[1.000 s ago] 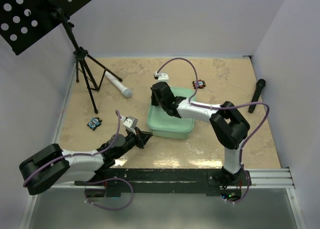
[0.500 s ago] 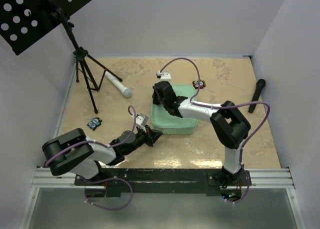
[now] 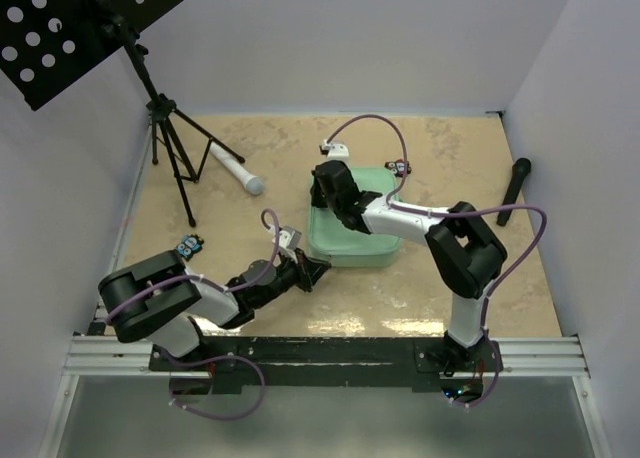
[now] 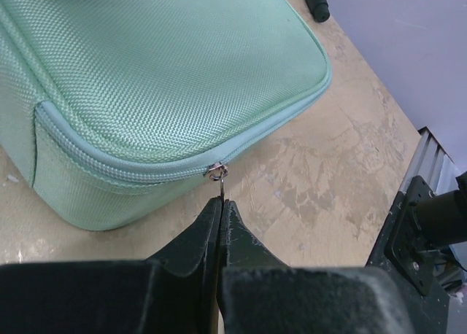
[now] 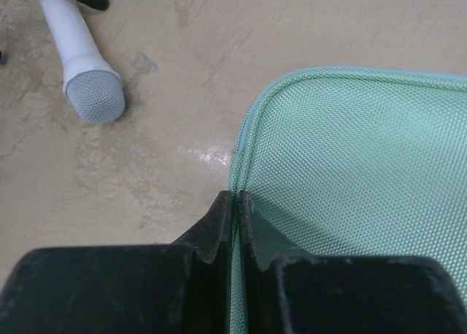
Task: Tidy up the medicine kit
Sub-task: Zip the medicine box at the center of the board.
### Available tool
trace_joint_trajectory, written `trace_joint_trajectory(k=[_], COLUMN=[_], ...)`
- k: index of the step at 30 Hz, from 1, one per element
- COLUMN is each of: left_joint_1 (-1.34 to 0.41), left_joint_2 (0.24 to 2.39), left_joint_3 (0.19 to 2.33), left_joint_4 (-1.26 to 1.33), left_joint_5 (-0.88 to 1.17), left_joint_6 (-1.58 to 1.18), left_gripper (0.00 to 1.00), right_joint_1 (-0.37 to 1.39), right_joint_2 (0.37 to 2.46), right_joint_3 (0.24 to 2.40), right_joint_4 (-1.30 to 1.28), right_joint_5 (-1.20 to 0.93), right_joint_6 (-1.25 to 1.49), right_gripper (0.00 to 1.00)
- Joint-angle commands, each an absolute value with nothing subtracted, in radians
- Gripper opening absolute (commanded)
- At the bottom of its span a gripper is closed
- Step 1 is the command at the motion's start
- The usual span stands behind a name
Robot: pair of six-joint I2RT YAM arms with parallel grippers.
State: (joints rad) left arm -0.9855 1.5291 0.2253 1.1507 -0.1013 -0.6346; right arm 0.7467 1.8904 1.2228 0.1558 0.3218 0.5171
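The mint-green medicine kit (image 3: 362, 228) lies flat mid-table with its lid down. My left gripper (image 3: 318, 270) is at its near left corner, shut on the small metal zipper pull (image 4: 217, 175). In the left wrist view the gripper (image 4: 221, 201) pinches the pull just below the kit's (image 4: 168, 71) zip line. My right gripper (image 3: 333, 200) reaches over the kit's far left side. It is shut on the rim seam, as the right wrist view shows: gripper (image 5: 235, 195), kit (image 5: 357, 159).
A white-and-grey cylinder (image 3: 238, 168) lies to the far left of the kit, also in the right wrist view (image 5: 79, 57). A music-stand tripod (image 3: 172, 138) stands at the left. A black-and-red gadget (image 3: 399, 165), a blue gadget (image 3: 187, 245) and a black cylinder (image 3: 515, 190) lie about.
My left gripper has travelled right along the kit's near side with the zipper pull. The kit has slid a little to the right and away, with the right gripper following it.
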Motion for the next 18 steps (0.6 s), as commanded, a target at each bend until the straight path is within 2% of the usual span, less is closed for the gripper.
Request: trace_joint_trajectory(k=[1, 3, 8, 11, 14, 18], left_joint_1=[-1.032, -1.031, -1.006, -0.97, -0.901, -0.81], left_joint_2=[1.479, 1.457, 1.378, 1.304, 1.229, 1.152], left_joint_3=[0.14, 0.115, 0.075, 0.075, 0.08, 0.095], left_joint_4=[1.227, 1.226, 1.186, 1.109, 1.019, 0.904], left_joint_5=[-0.026, -0.038, -0.058, -0.055, -0.04, -0.005], left_joint_6=[-0.676, -0.684, -0.677, -0.644, -0.617, -0.588], left_gripper=[0.0, 0.0, 0.0, 0.0, 0.0, 0.0], right_joint_1=[0.695, 0.695, 0.693, 0.695, 0.695, 0.695], right_joint_2=[1.858, 1.826, 1.747, 1.703, 1.674, 1.657], right_joint_3=[1.213, 1.241, 1.284, 1.305, 1.318, 1.304], right_joint_4=[-0.077, -0.1, -0.135, -0.153, -0.172, -0.155], right_joint_5=[0.384, 0.382, 0.362, 0.376, 0.434, 0.503], right_joint_6=[0.482, 0.479, 0.494, 0.483, 0.448, 0.407], right_gripper=[0.0, 0.04, 0.28, 0.4, 0.47, 0.49])
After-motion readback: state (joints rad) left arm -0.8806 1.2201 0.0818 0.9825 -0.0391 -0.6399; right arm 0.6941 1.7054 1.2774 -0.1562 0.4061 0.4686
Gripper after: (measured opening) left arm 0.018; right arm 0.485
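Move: The zipper pull is already pinched in the left fingertips, its slider about 1 cm ahead and 1 cm right, with the medicine box's middle some 12 cm ahead and 8 cm right. The right hand still pinches the lid's left edge right at its fingers; the slider lies about 15 cm back and 2 cm right of it, the white microphone's head roughly 16 cm left and 4 cm ahead, the owl toy about 20 cm right and 8 cm ahead. The medicine box is swung by its zipper pull: the left hand keeps its pinch and draws the pull left and a little back, then curves forward again while still going left, about 5 cm left in all. The right hand first goes right with its fingers shut on the lid edge, then opens them about halfway, letting go, and rises as it carries on right over the lid, some 6 cm each way. ##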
